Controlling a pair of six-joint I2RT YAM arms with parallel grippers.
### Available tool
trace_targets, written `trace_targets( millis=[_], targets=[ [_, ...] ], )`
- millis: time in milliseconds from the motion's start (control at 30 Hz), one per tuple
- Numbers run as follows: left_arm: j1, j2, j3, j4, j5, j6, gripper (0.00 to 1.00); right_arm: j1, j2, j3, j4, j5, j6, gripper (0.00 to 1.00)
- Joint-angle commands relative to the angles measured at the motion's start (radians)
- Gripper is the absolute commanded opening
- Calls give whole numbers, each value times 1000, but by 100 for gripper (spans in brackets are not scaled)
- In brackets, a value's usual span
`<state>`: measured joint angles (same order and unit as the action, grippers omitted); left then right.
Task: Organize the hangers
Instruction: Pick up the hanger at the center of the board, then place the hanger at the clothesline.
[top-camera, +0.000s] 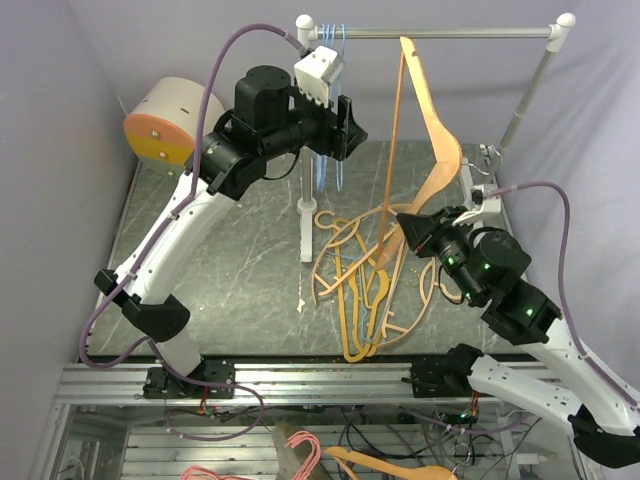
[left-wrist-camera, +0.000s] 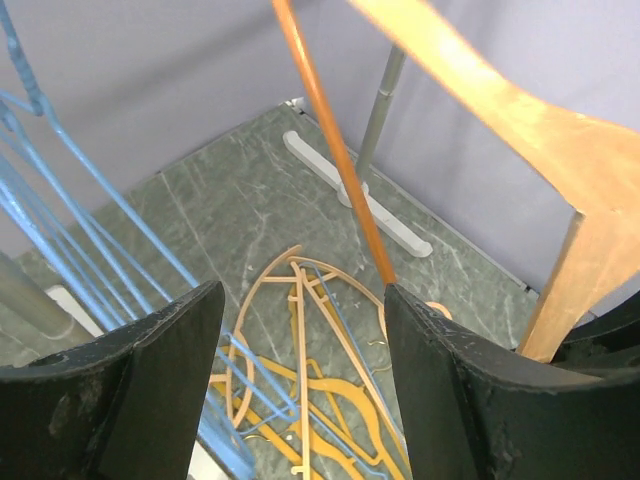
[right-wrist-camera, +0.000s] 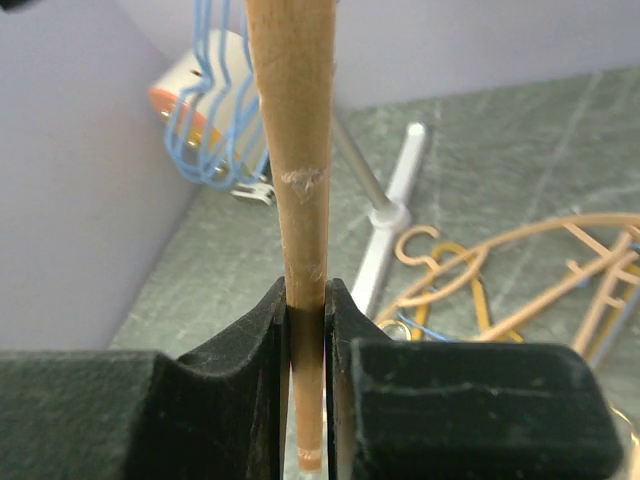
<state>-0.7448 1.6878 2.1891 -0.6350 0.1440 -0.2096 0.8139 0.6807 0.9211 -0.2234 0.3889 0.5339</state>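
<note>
A tan wooden hanger with an orange bar stands on end. Its upper tip is close under the rack's rail. My right gripper is shut on its lower arm; the right wrist view shows that wooden arm pinched between the pads. Several light-blue wire hangers hang at the rail's left end. My left gripper is right beside them, open with nothing between its fingers. More orange and tan hangers lie tangled on the table, also seen in the left wrist view.
The rack's left post stands mid-table and its white foot runs across the floor. The right post slants down at the back right. An orange-and-white round unit sits at the back left. Pink hangers lie below the table's front edge.
</note>
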Motion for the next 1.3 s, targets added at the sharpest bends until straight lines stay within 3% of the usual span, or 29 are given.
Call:
trace_targets(
  millis=[0,200,367,533,733,900,1267],
  targets=[
    [1,-57,43,-28,-30,75,75,1,26,139,-370,120,32,0],
    [1,-120,-26,-43,-112,137,74,2,167,340,-619,172,29,0],
    [7,-185,-74,-46,-161,196,74,0,349,536,-740,123,-57,0],
    [55,-237,-96,-72,-147,320,75,-62,613,882,-860,55,-218,0],
    [134,-301,-170,-51,-272,397,75,-185,832,1230,-903,-78,-348,0],
    [284,-392,-276,-53,-180,394,75,-215,912,1276,-886,-116,-360,0],
    [426,-535,-513,-63,-152,427,73,-315,992,1310,-794,-154,-370,0]
  ],
)
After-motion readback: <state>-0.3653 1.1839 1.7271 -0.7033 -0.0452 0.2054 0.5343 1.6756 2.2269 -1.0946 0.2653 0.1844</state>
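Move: The right hand already pinches the wooden hanger; the stretch of rail it is taken to lies about 23 cm ahead, 3 cm right and 15 cm above. The blue hangers hang about 20 cm ahead and 13 cm left at hand height; the hanger pile is some 6 cm ahead, 2 cm right and 34 cm below. From the open left hand, that rail stretch lies about 13 cm ahead, 12 cm right, 4 cm above. Right hand rolls its pinched hanger and carries it 15 cm forward towards the rail; open left withdraws leftward. ##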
